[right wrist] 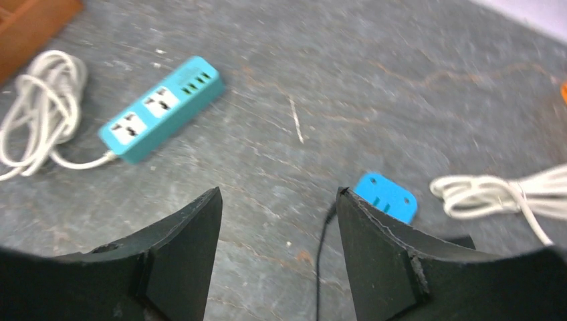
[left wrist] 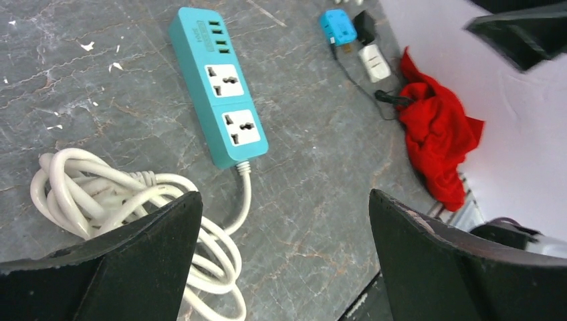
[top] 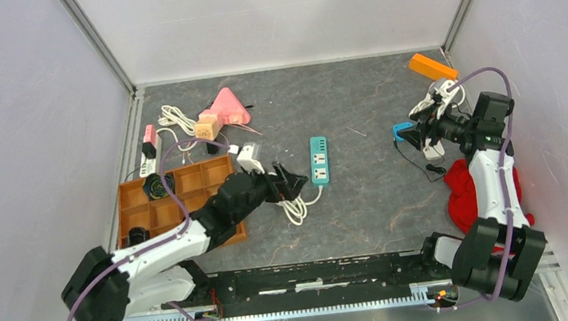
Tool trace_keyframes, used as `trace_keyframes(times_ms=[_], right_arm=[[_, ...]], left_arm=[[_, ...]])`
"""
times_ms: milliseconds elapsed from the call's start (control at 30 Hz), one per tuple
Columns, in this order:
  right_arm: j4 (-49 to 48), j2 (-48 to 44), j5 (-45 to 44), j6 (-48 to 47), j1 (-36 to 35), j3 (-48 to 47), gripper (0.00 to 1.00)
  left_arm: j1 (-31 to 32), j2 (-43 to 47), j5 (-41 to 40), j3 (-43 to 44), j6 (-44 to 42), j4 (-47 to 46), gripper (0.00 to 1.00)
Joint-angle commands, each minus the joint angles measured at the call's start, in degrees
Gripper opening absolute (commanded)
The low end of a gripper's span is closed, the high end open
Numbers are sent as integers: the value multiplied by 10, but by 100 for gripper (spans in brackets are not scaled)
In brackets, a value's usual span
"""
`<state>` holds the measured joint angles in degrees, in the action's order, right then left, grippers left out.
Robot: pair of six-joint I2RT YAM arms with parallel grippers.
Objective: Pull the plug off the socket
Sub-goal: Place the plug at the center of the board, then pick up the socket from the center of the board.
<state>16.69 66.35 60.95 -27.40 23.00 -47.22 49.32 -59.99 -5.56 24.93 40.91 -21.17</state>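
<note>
The socket, a teal power strip (top: 319,160), lies flat mid-table; both its outlets (left wrist: 231,103) are bare. Its white cord (left wrist: 100,194) is coiled at the near end. A blue plug (top: 402,131) with a thin black lead lies on the table far to the right, apart from the strip. My left gripper (top: 290,184) hovers open over the cord coil, just short of the strip (left wrist: 220,83). Near the right wall, my right gripper (right wrist: 279,190) stands open with nothing between its fingers. The blue plug (right wrist: 386,196) sits just beyond its right fingertip.
A red cloth (top: 470,188) lies by the right arm. A brown divided tray (top: 176,197) sits at the left, a white adapter (top: 248,158) beside it. A pink wedge (top: 228,106), an orange block (top: 431,65) and a white cable (right wrist: 495,194) lie farther back.
</note>
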Motion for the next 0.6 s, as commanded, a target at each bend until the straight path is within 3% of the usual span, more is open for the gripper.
trace_keyframes(times_ms=[0,333,567], right_arm=[[-5,-44,93,-24,2,5,71],[-12,-54,102,-25,2,12,71],[0,-38,105,-45,2,12,71]], left_arm=[[-2,-83,-26,86,-25,46,100],[-2,-329,-116,365,-53,261,100],[9,-450,-122,485,-94,320,100]])
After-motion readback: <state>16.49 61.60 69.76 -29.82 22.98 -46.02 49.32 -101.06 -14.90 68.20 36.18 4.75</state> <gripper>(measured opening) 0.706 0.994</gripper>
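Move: The teal power strip lies about 11 cm ahead of my left hand, some 7 cm to its right and 13 cm lower. Its coiled white cord is nearly beneath this hand, roughly 2 cm ahead and 2 cm left; the blue plug stands farther off, around 17 cm ahead and 31 cm right. From my right hand the strip is about 21 cm left, 2 cm ahead and 17 cm below. I swing my empty left hand off the cord coil and out over the teal strip, about 11 cm forward and 8 cm right while sinking 5 cm, steepest at the end. Its wrist rolls and tips some 25 degrees to point the wide-open fingers more downward. My right hand, still open, eases a few centimetres up, back and left, then hangs still. ##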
